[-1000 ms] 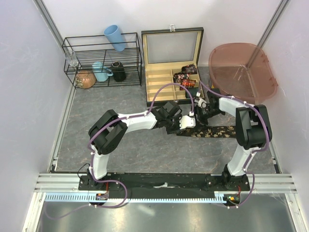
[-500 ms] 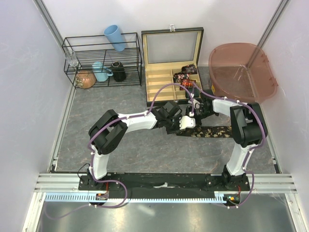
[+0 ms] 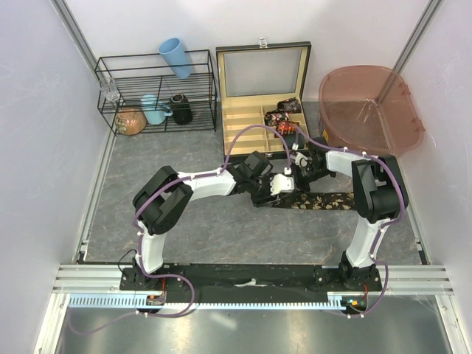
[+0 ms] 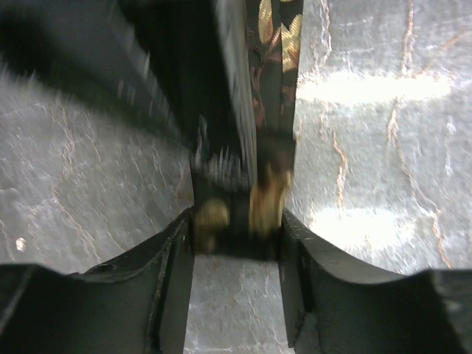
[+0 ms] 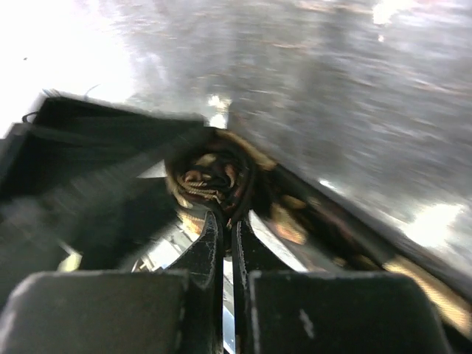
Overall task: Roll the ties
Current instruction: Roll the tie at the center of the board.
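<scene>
A dark tie [image 3: 328,200] with tan leaf prints lies flat on the grey table, running right from the grippers. Its left end is wound into a small coil [image 5: 210,173]. My right gripper [image 5: 227,214] is shut, pinching fabric at the coil's middle; in the top view it [image 3: 296,177] sits over the tie's left end. My left gripper [image 4: 236,221] holds the coil [image 4: 236,214] between its fingertips, with the strip [image 4: 273,44] running away beyond it. In the top view the left gripper [image 3: 278,187] meets the right gripper. Rolled ties [image 3: 285,116] sit in the wooden box.
The open wooden box [image 3: 243,125] with compartments stands just behind the grippers. A brown tub [image 3: 369,103] is at the back right. A black wire rack [image 3: 155,92] at the back left holds a blue cup, a mug and a glass.
My right gripper has moved left, closer to the left gripper at the tie's coiled end. The left gripper has shifted slightly left and back. Both wrist views are blurred by motion.
</scene>
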Robot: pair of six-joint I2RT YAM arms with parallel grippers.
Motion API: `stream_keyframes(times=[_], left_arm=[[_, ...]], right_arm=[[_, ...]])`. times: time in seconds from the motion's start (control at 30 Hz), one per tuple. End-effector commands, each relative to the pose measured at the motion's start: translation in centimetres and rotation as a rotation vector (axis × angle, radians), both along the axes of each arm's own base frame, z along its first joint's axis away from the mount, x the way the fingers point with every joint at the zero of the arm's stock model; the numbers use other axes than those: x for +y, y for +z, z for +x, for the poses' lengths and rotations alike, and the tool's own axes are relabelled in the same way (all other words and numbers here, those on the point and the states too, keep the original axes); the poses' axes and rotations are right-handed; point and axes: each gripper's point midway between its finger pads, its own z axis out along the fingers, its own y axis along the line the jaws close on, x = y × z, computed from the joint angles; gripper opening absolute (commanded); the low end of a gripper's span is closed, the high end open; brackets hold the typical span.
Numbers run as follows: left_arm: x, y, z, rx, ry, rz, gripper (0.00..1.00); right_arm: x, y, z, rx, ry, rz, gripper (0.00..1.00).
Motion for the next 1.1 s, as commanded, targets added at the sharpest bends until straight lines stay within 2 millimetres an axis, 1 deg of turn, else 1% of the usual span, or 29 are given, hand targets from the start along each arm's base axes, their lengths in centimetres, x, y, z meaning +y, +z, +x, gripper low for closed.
stream_keyframes(times=[0.0,0.03,0.07,0.1,0.13,0.17,0.2,0.27,0.3,0.33,0.4,0.47,0.5,0.53,0.57,0.63,0.83,0.87,1.0,1.07], left_arm=[[0.7,2.5,-0.4,0.115,0.049,-0.131,0.65],[0.8,3.0,0.1,0.119,0.062,-0.157,0.66],[0.4,3.9,0.4,0.112,0.058,-0.202,0.67],[0.3,4.4,0.0,0.124,0.043,-0.231,0.68],[0.3,4.7,0.3,0.118,0.052,-0.249,0.69],[0.3,4.6,0.2,0.136,0.063,-0.257,0.69],[0.0,5.0,0.4,0.133,0.053,-0.283,0.70],[-0.1,4.7,0.4,0.158,0.073,-0.290,0.70],[-0.4,4.8,0.5,0.163,0.072,-0.304,0.70],[-0.5,4.4,0.4,0.179,0.078,-0.305,0.70],[-0.9,4.2,0.0,0.216,0.071,-0.327,0.71],[-1.5,4.2,0.0,0.235,0.075,-0.362,0.72],[-1.7,4.2,-0.2,0.249,0.067,-0.372,0.78],[-2.1,4.4,0.1,0.238,0.067,-0.390,0.82],[-2.3,4.0,0.1,0.259,0.081,-0.389,0.82],[-2.8,3.9,0.0,0.264,0.073,-0.401,0.85],[-4.2,3.2,0.1,0.262,0.070,-0.418,0.86],[-4.6,3.2,0.4,0.249,0.073,-0.428,0.85],[-5.7,2.5,0.0,0.273,0.080,-0.429,0.83],[-6.1,2.3,0.2,0.272,0.093,-0.428,0.82]], right_arm=[[-5.2,-5.2,0.2,-0.019,-0.004,-0.312,0.00],[-5.6,-5.4,0.2,-0.020,-0.007,-0.332,0.00],[-5.8,-5.5,0.2,-0.021,-0.009,-0.338,0.00],[-5.8,-5.5,0.4,-0.028,-0.005,-0.344,0.00],[-5.9,-5.7,0.3,-0.024,-0.004,-0.347,0.00],[-6.1,-5.8,0.3,-0.025,-0.004,-0.358,0.00],[-6.3,-5.9,0.3,-0.027,0.001,-0.366,0.00],[-6.8,-6.2,0.1,-0.036,0.016,-0.394,0.00],[-7.0,-6.4,0.0,-0.037,0.019,-0.408,0.00],[-7.3,-6.4,-0.1,-0.040,0.025,-0.421,0.00],[-7.9,-6.6,-0.4,-0.033,0.032,-0.452,0.00],[-8.4,-6.9,-0.8,-0.025,0.041,-0.483,0.00],[-8.8,-7.0,-0.8,-0.025,0.043,-0.505,0.00],[-8.9,-7.0,-0.8,-0.024,0.042,-0.513,0.00],[-9.0,-7.1,-1.0,-0.018,0.046,-0.518,0.00],[-9.5,-7.3,-1.1,-0.004,0.051,-0.545,0.00],[-10.1,-7.6,-0.6,-0.013,0.049,-0.584,0.00],[-10.0,-7.7,-0.6,-0.012,0.055,-0.583,0.00],[-10.0,-7.9,-1.0,-0.011,0.072,-0.573,0.00],[-9.6,-7.8,-1.0,-0.015,0.077,-0.554,0.00]])
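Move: The rolled end of the tie sits right between the left hand's fingertips, its middle about 1 cm to their right. The right hand already has a shut pinch on the roll, whose middle is roughly 1 cm left of that hand and 1 cm below. From the right hand, the tie's flat run lies along the board with its middle about 12 cm to the right and 3 cm below; the compartment box is centred some 21 cm ahead and 6 cm left. The left hand comes free of the roll, its fingers spreading much wider as it backs about 2 cm left, then arcs up some 3 cm over the board and comes back right and down about 6 cm after the roll, fingers tilting some 20 degrees closer to level. Meanwhile the right hand keeps its shut pinch at the roll and draws it about 4 cm right, towards the flat run, while sinking about 2 cm, its fingertips tipping some 15 degrees further down. ##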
